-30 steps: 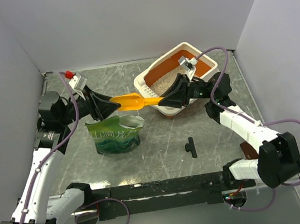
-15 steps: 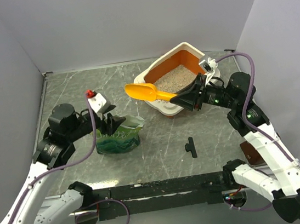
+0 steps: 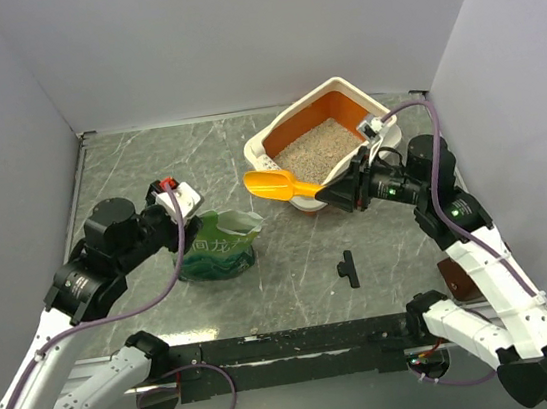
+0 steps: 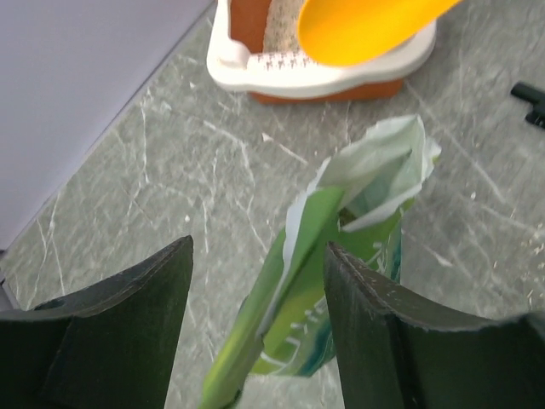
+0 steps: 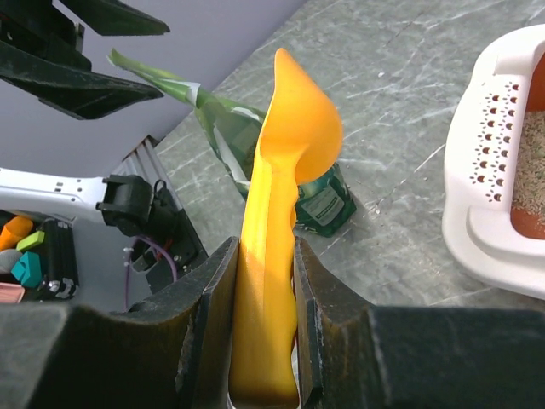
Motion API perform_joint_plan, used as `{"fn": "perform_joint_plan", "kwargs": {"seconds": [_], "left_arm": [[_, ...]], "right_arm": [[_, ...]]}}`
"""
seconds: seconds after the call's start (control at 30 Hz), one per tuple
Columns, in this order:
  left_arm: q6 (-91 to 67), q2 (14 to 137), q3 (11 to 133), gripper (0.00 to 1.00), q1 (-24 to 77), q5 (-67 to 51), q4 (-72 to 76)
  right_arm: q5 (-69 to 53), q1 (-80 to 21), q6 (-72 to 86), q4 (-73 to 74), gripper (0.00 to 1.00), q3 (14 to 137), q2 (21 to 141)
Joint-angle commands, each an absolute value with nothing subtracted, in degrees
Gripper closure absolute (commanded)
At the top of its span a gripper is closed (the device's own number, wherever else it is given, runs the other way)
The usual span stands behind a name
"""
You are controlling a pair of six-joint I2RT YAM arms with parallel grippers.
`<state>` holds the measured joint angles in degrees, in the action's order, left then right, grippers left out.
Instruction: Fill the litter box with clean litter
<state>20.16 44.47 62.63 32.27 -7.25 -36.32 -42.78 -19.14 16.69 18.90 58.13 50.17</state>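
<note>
The litter box (image 3: 271, 142) stands tilted at the back right, with clean litter (image 3: 317, 148) on its orange floor. My right gripper (image 3: 338, 194) is shut on the handle of a yellow-orange scoop (image 3: 273, 184), whose empty bowl hangs in front of the box's near corner. In the right wrist view the gripper (image 5: 266, 324) clamps the scoop (image 5: 294, 128) between both fingers. My left gripper (image 3: 197, 233) is open over the green bag (image 3: 218, 255). In the left wrist view the bag's (image 4: 341, 221) upper edge runs between the spread jaws of that gripper (image 4: 255, 341), closer to the right finger.
A small black part (image 3: 348, 268) lies on the grey marbled table in front of the box. A brown object (image 3: 452, 277) sits by the right arm. White walls close in the back and both sides.
My left gripper came off the scoop, dropped to the green bag and widened around its top edge. My right arm pulled back to the right, then lowered the scoop slightly.
</note>
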Motion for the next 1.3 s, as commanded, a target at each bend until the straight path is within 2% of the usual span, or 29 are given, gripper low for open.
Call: {"fn": "perform_joint_plan", "kwargs": {"seconds": [0.0,0.37,0.4,0.43,0.53,0.6,0.67,0.77,1.27], "left_arm": [[22.5,42.81,62.14,0.33,33.22,-4.22,-40.34],[21.45,43.94,60.56,0.32,33.49,-3.61,-42.72],[21.27,44.55,60.3,0.35,33.57,-3.26,-42.8],[20.92,45.0,59.94,0.42,33.57,-2.73,-42.54],[20.13,45.53,58.72,0.73,33.57,-1.5,-41.58],[19.78,45.27,58.1,0.85,33.49,-0.36,-41.05],[19.51,44.83,57.66,0.93,33.57,-0.18,-40.34],[18.81,43.86,57.13,0.99,33.75,-0.18,-39.55],[14.86,44.91,58.1,1.0,35.42,-0.53,-36.92]], "right_arm": [[-43.59,-19.69,16.17,19.25,1.0,59.68,48.16],[-44.74,-20.13,15.65,20.56,1.0,59.94,49.92],[-44.56,-20.47,15.47,21.44,1.0,60.55,50.27],[-44.39,-20.74,15.29,22.32,1.0,60.99,50.53],[-43.6,-22.14,13.98,24.95,1.0,62.75,50.45],[-42.98,-23.11,13.36,27.32,1.0,64.5,51.15],[-42.37,-24.6,12.57,29.43,1.0,65.91,52.29],[-40.7,-26.97,11.95,30.85,1.0,67.76,53.87],[-30.68,-35.5,7.3,39.63,1.0,77.6,68.46]]}}
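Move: The edge of the green litter bag's raised flap lies about 4 cm below the left hand, between its open fingers; the bag's mouth is some 8 cm to its right, level ahead, 9 cm lower. The held yellow scoop's bowl is about 15 cm right of that hand and 5 cm ahead. From the right hand, the mouth lies roughly 17 cm left, 1 cm ahead and 10 cm down; the litter box is about 18 cm ahead, 4 cm right, 25 cm below. Down about 5 cm goes the left hand, easing back a little on the way, and its open fingers shut on the flap and pinch it. The right hand keeps its grip on the scoop handle, first draws back some 3 cm, then swings left about 5 cm and down 3, regaining most of the backward travel and tipping the bowl down towards the bag's mouth, while turning slightly counter-clockwise. ##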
